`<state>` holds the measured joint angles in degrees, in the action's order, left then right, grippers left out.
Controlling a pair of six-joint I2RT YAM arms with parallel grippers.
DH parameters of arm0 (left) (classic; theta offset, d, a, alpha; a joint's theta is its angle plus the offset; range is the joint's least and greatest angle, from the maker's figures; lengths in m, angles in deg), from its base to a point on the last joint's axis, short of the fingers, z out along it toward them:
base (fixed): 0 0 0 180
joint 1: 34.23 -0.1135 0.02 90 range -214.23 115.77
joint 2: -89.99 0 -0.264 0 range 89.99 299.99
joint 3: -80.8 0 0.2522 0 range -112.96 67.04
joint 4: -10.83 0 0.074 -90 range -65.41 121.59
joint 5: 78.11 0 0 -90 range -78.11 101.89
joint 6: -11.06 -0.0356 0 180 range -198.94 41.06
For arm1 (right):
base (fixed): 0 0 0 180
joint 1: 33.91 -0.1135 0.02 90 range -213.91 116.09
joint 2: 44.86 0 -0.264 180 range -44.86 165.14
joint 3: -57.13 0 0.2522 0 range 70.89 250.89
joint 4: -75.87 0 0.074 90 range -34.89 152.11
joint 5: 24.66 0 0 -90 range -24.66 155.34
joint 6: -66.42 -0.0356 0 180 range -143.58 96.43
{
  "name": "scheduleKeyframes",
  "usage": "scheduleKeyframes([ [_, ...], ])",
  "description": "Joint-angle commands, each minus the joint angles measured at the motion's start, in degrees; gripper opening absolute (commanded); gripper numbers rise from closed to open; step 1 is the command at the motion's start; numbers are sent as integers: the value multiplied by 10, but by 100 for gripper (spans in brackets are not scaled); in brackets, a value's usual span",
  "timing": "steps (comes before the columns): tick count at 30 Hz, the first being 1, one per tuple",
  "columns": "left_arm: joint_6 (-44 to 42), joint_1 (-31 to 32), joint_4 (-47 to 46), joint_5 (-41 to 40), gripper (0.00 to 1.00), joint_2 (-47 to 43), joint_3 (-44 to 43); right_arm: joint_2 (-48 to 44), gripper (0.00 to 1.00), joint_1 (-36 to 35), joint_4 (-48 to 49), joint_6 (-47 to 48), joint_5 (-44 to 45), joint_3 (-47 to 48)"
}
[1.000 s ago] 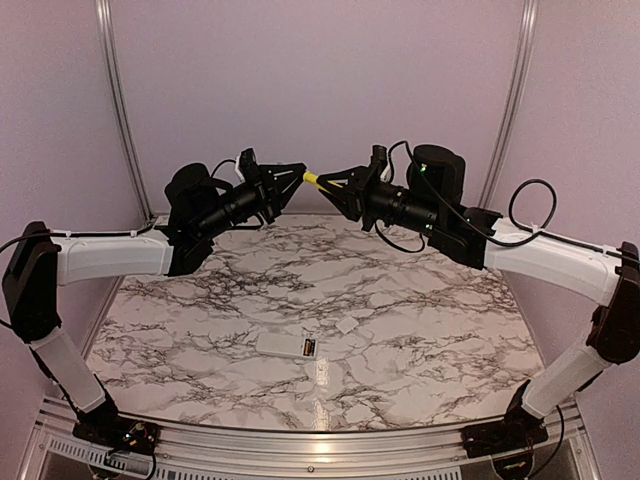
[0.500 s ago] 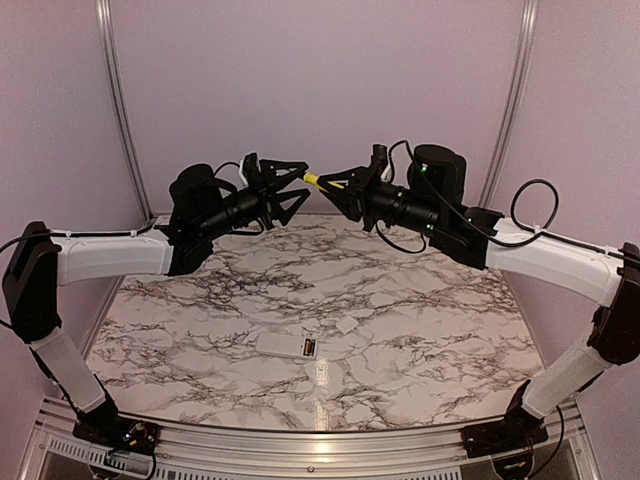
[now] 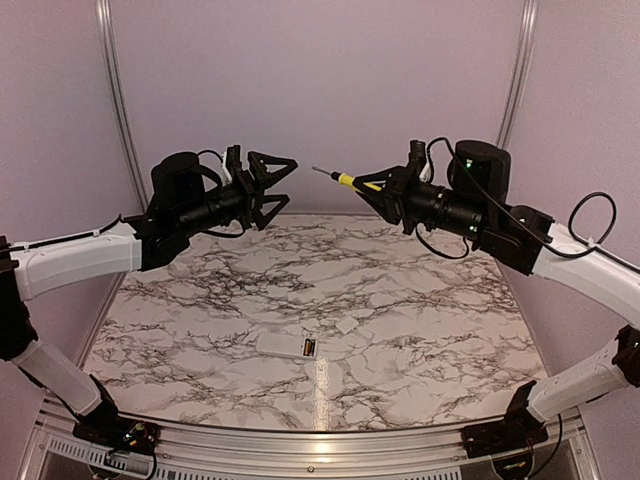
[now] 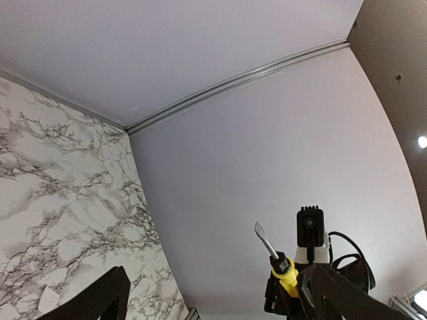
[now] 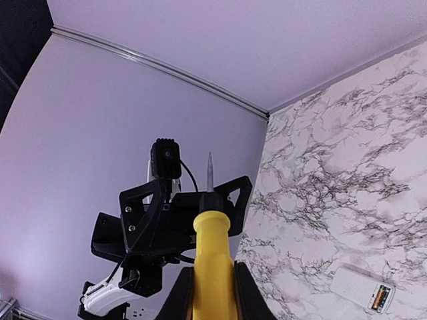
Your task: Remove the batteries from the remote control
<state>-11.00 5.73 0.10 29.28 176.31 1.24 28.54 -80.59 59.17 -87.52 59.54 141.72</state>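
Observation:
The remote control (image 3: 284, 345) is a slim white bar lying flat near the table's front middle, also in the right wrist view (image 5: 360, 287). Its open recess shows a coppery-gold battery (image 3: 309, 348) (image 5: 378, 297). A second battery cannot be made out. High above the table's far side, my right gripper (image 3: 372, 186) (image 5: 212, 293) is shut on the yellow handle of a screwdriver (image 3: 346, 180) (image 5: 212, 257) (image 4: 279, 259), blade pointing left. My left gripper (image 3: 289, 181) (image 4: 220, 308) faces it a short gap away, open and empty.
A small white flat cover piece (image 3: 347, 325) lies on the marble table (image 3: 420, 300) just right of and behind the remote. Purple walls with metal rails (image 3: 118, 100) close in the back and sides.
My left gripper has opened and let go of the screwdriver's blade end. Both arms have drawn apart, the left one leftward, the right one rightward with the screwdriver.

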Motion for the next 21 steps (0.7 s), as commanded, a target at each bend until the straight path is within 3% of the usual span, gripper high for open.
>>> scheduleKeyframes([
  [1, -97, -10, 134, -35, 99, -39, 13, -22, 0, 2, -84, 30, 28, -3],
  [8, -245, -26, 380, -225, 99, -140, 3, -39, 0, 4, -140, 60, 24, 6],
  [12, -258, -63, 481, -300, 99, -173, 5, -42, 0, 9, -167, 79, 11, 9],
  [15, -289, -93, 512, -281, 99, -195, 16, -43, 0, 20, -186, 97, -5, 11],
  [21, -344, -96, 586, -222, 99, -198, 11, -40, 0, 22, -273, 153, -8, 35],
])
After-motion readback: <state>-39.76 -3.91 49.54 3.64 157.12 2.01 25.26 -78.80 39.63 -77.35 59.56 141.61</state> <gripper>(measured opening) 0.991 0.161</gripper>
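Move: The right hand already holds the yellow screwdriver; the remote control, battery bay open, lies on the table about 14 cm to its left, 6 cm back and some 41 cm below. The loose battery cover lies nearly under that hand, about 2 cm back and level sideways. From the empty, open left hand the remote is roughly 12 cm back, 2 cm to the right and 39 cm down. Left hand swings 18 cm left; right, keeping the screwdriver, sinks about 6 cm towards the remote, drifting right. ##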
